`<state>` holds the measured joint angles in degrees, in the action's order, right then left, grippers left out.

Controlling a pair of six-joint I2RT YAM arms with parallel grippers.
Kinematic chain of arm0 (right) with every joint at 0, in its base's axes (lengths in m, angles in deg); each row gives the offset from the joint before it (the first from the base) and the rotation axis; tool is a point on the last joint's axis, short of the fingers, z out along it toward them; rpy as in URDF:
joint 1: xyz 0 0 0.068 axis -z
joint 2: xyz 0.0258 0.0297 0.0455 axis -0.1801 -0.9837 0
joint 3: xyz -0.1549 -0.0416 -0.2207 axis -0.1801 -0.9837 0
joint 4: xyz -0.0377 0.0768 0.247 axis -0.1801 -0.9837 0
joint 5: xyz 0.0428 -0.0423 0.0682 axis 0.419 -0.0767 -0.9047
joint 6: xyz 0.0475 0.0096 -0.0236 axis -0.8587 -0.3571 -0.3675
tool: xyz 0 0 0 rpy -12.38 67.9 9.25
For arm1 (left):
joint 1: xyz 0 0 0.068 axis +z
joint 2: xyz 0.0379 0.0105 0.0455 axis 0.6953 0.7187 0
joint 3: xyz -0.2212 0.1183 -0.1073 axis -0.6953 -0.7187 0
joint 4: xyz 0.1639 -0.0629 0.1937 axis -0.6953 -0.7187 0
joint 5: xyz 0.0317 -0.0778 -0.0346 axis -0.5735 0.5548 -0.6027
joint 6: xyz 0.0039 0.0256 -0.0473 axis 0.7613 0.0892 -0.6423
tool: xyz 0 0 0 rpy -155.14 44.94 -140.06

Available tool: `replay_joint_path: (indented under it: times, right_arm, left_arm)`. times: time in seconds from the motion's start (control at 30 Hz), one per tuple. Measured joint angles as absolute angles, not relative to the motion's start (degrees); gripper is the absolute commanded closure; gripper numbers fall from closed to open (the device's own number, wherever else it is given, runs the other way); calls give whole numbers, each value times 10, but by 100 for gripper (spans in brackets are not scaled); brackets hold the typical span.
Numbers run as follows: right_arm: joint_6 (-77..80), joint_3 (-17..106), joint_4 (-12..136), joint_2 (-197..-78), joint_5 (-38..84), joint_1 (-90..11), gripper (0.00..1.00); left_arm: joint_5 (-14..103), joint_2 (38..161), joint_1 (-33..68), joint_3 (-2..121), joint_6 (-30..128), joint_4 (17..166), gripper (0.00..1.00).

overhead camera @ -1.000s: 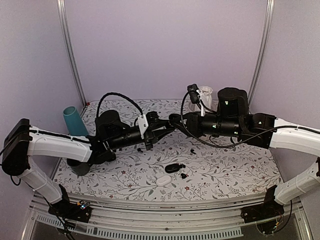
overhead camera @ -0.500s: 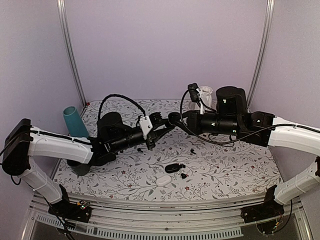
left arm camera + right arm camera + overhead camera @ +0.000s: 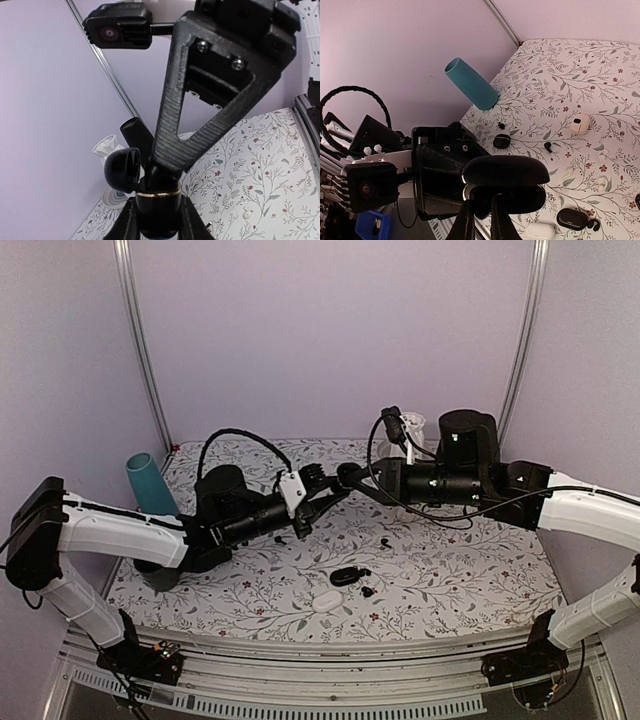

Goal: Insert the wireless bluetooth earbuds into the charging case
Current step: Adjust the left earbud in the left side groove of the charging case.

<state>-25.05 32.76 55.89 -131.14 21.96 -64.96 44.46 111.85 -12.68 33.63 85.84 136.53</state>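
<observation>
The black charging case with a gold rim is held in mid-air, and my left gripper is shut on its body. Its lid hangs open to the left. From the right, my right gripper reaches into the case's mouth under the raised lid, its fingers almost together. What lies between them is hidden, so I see no earbud there. In the top view both grippers, left and right, meet above the table's middle. One loose black earbud lies on the cloth.
A teal cup stands at the left and a white ribbed cup at the back. Near the front lie another black case, a white case and a black earbud. White earbuds and a third black case lie scattered.
My right gripper's fingers have drawn together at the case's mouth. Both arms have shifted slightly, and the left still holds the case.
</observation>
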Motion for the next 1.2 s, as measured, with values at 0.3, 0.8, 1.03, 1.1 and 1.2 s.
replay_joint_path:
  times: [0.3,0.8,1.03,1.1,1.2]
  right_arm:
    - [-272,312,568,-1300,190,-632,95]
    - [-242,308,550,-1284,171,-630,73]
    - [-184,353,499,-1283,139,-626,68]
    - [-171,363,488,-1283,131,-625,65]
    - [-158,380,466,-1284,122,-624,62]
  left_arm:
    - [445,1123,-131,336,856,1366,100]
    - [544,1124,-121,340,781,1366,100]
    - [647,1124,-98,364,687,1369,100]
    - [674,1124,-91,372,661,1371,100]
    - [705,1127,-85,383,627,1370,100]
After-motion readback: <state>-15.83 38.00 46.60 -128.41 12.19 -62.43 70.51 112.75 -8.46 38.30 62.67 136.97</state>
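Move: The left hand holds the open charging case, its middle about 2 cm to the right of the hand point and 1 cm ahead, at the same height. From the nearly shut right fingers the case lies some 3 cm to the left and 1 cm ahead; the left earbud sits in its groove about 2 cm to the left of the right hand, level with it fore and aft. Left hand swings the held case about 4 cm back and 3 up, clockwise; right rises alongside, fingers opening. ##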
